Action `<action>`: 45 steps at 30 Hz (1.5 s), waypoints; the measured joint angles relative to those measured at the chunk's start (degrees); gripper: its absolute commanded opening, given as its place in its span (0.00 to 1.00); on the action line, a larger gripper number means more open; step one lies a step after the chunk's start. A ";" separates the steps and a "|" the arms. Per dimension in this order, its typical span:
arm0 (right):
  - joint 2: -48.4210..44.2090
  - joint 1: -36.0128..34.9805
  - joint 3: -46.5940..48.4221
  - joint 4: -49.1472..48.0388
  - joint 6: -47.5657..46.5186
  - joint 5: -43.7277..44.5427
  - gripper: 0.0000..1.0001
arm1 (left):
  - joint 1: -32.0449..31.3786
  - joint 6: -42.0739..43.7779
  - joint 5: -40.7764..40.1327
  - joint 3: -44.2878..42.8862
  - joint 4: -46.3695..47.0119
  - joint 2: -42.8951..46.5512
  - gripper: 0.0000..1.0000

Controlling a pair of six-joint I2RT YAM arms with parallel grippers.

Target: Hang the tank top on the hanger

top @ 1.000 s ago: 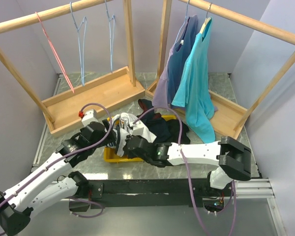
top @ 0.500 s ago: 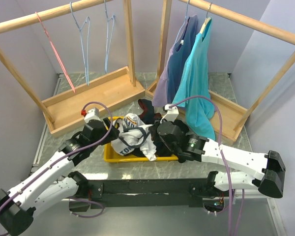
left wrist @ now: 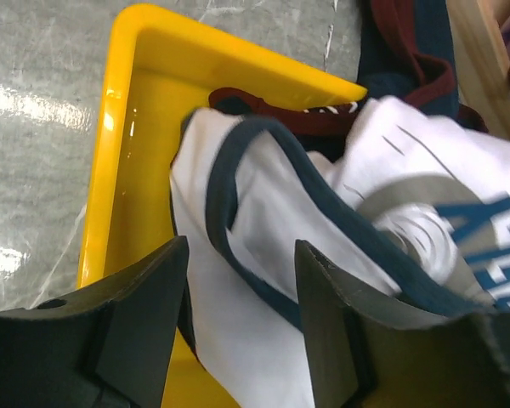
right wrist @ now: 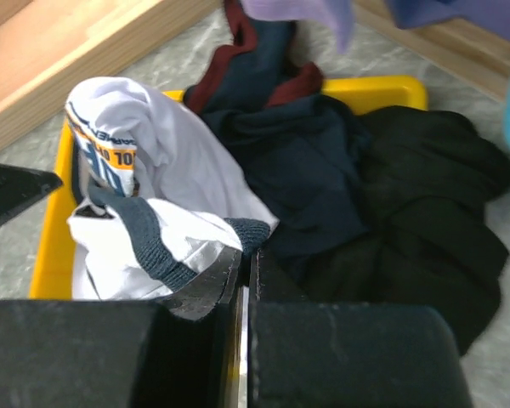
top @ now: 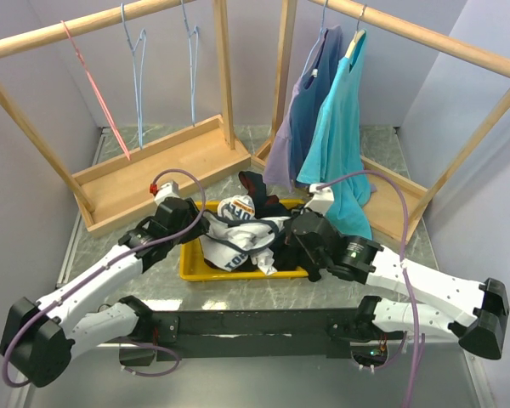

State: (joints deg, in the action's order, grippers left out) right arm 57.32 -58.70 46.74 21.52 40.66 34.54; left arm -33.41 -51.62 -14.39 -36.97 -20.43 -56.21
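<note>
The tank top [top: 236,231] is bunched up, white with navy trim, at the left end of a yellow bin [top: 189,270]. My right gripper [top: 278,235] is shut on a navy-trimmed edge of it; the right wrist view shows the jaws [right wrist: 245,253] pinching that ribbed trim. My left gripper [top: 206,224] reaches in from the left, open. Its fingers [left wrist: 242,248] straddle a white fold with a navy band [left wrist: 263,255] and are not pressed on it. Two light-blue wire hangers [top: 138,59] hang on the back-left rail.
A pink-red hanger [top: 92,83] hangs on the left wooden rack [top: 153,174]. Dark navy and black garments [right wrist: 357,187] fill the bin's right half. A turquoise T-shirt [top: 336,144] and a purple-blue shirt [top: 302,110] hang on the right rack, close behind my right arm.
My right arm swung from the bin's left side to its right, dragging the tank top's edge along. My left gripper moved in over the tank top and its jaws narrowed.
</note>
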 measured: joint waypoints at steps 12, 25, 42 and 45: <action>-5.38 2.67 -3.30 3.28 0.83 0.11 0.00 | 0.39 0.37 0.22 0.33 6.03 -8.15 0.28; -3.08 3.58 14.34 6.54 -6.78 -1.20 0.00 | 0.39 6.64 1.40 -9.20 1.40 -0.61 0.01; 15.69 7.23 74.27 3.30 -28.70 -2.58 0.00 | 0.39 19.87 3.93 -75.87 -1.44 -12.04 0.01; 15.96 7.39 77.88 -0.09 -31.15 -3.28 0.00 | 0.39 21.05 4.55 -82.38 -0.94 -15.02 0.01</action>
State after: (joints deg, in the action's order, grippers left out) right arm 73.28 -51.31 124.62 21.43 9.52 31.27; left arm -33.01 -30.57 -9.85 -119.35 -21.37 -71.22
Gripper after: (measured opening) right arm 0.030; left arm 0.025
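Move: The left hand, fingers open, has the tank top's free shoulder strap about 2 cm ahead, 1 cm to its right and 2 cm below. From this hand the yellow bin's middle is some 10 cm right, 4 cm back and 9 cm down, and the navy-and-red garment about 13 cm right, 8 cm ahead, 7 cm down. For the right hand, already pinching the other shoulder, that free strap lies about 21 cm left, 3 cm ahead and 5 cm lower. Left fingers pinch the free strap, then both hands lift the tank top about 50 cm, fingers tipping up. ##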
